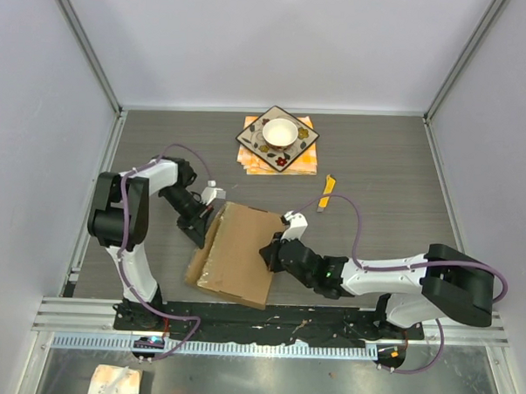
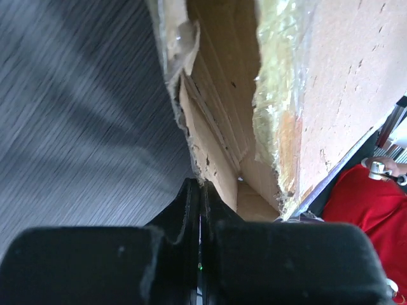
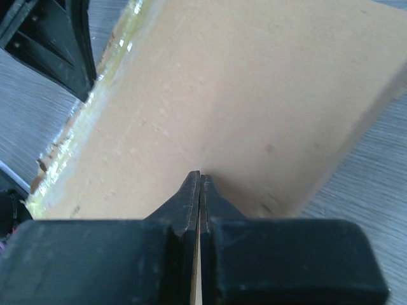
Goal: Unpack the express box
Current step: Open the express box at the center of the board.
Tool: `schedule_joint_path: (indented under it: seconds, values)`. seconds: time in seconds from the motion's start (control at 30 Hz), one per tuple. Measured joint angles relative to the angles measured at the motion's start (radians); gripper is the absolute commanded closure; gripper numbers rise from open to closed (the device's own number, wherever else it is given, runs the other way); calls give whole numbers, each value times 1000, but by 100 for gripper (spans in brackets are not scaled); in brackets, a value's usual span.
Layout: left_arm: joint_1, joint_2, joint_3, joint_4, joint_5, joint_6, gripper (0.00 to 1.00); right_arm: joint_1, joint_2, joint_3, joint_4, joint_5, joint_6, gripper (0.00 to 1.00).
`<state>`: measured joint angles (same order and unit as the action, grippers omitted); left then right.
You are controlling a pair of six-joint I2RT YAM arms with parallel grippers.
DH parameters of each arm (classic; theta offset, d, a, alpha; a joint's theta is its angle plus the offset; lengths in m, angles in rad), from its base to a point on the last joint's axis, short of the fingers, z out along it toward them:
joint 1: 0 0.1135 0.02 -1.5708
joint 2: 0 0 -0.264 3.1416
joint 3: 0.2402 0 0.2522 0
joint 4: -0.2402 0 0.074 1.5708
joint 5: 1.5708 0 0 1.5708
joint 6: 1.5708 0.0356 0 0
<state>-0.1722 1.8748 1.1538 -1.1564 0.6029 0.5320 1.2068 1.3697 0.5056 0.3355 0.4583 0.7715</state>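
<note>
The express box [image 1: 239, 253], flat brown cardboard, lies tilted at the middle of the table between both arms. My left gripper [image 1: 206, 222] is at its left edge. In the left wrist view, the left gripper [image 2: 198, 185] is shut, its tips pinching the torn edge of a box flap [image 2: 210, 146]. Peeling clear tape [image 2: 276, 95] runs along the opened seam. My right gripper [image 1: 273, 250] is at the right edge. The right wrist view shows the right gripper [image 3: 200, 175] shut on the edge of the box's broad panel [image 3: 229, 95], a sliver of cardboard showing between the jaws.
An orange-patterned square plate [image 1: 258, 144] with a white bowl [image 1: 279, 131] stands at the back on an orange cloth. A yellow knife [image 1: 328, 189] lies right of the box. A red object [image 2: 369, 203] shows beyond the box. Grey walls enclose three sides.
</note>
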Motion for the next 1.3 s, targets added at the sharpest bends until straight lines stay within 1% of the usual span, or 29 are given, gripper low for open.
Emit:
schedule_joint_path:
  seconds: [0.1,0.23,0.3,0.43,0.5,0.6,0.67,0.7,0.73,0.8,0.87,0.97,1.0,1.07,1.1,1.13,1.17,1.2,1.23,1.3]
  values:
    - [40,7,0,-8,4,14,100,1,-16,-17,2,-1,15,99]
    - [40,12,11,-29,27,38,100,1,-17,-18,2,-1,25,99]
    - [35,13,40,-57,35,57,100,1,-22,-18,0,0,21,99]
    - [29,4,196,-135,41,86,100,1,-65,-19,-48,10,-6,99]
    - [25,-20,319,-150,42,99,100,1,-97,-29,-80,18,-24,99]
    - [5,-78,521,-144,45,109,100,1,-149,-50,-113,34,-54,94]
    - [-25,-129,602,-138,31,108,100,0,-179,-54,-125,46,-74,84]
    - [-52,-163,626,-138,21,107,100,0,-197,-54,-129,53,-87,73]
    - [-84,-196,641,-139,8,105,100,-2,-216,-54,-131,61,-103,69]
    - [-173,-259,650,-145,-25,99,100,-5,-255,-47,-143,79,-140,62]
    - [-252,-294,650,-156,-45,91,100,-7,-293,-26,-158,97,-188,59]
    - [-307,-305,650,-172,-69,76,100,-11,-337,3,-168,116,-254,45]
    - [-311,-305,646,-173,-78,74,89,-13,-351,14,-171,122,-280,37]
    - [-309,-307,617,-172,-121,69,66,-20,-367,35,-175,131,-322,35]
    - [-303,-307,599,-171,-142,70,36,-26,-368,45,-177,134,-338,35]
    - [-296,-311,566,-168,-163,68,27,-34,-365,53,-178,136,-352,35]
    - [-282,-313,534,-173,-186,72,22,-41,-358,60,-179,137,-360,35]
    - [-264,-310,505,-179,-211,68,14,-48,-347,64,-177,139,-367,36]
    - [-241,-300,488,-187,-234,68,11,-53,-335,66,-174,139,-372,36]
    - [-191,-259,486,-192,-268,76,0,-64,-288,72,-162,139,-378,37]
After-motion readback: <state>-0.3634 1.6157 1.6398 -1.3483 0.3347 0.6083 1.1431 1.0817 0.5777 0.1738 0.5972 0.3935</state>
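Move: The express box's middle lies about 10 cm to the right of the left gripper and 2 cm back; the shut left tips are already at its torn, taped left edge. From the right gripper, the box's middle is roughly 7 cm left, level fore and aft and some 3 cm lower. The plate with the bowl is about 30 cm ahead of the left gripper and 20 cm to its right. The yellow knife is some 18 cm ahead of the right gripper and 15 cm to its right. Drive the shut left gripper up and forward from the box's torn edge, about 11 cm out and over 20 cm up, swinging its tips forward some 45 degrees. Then draw it back and right, and finally sink leftward over the box while opening wide. Slide the right gripper about 5 cm right, then raise it roughly 10 cm clear of the lid, opening as it tips up. ##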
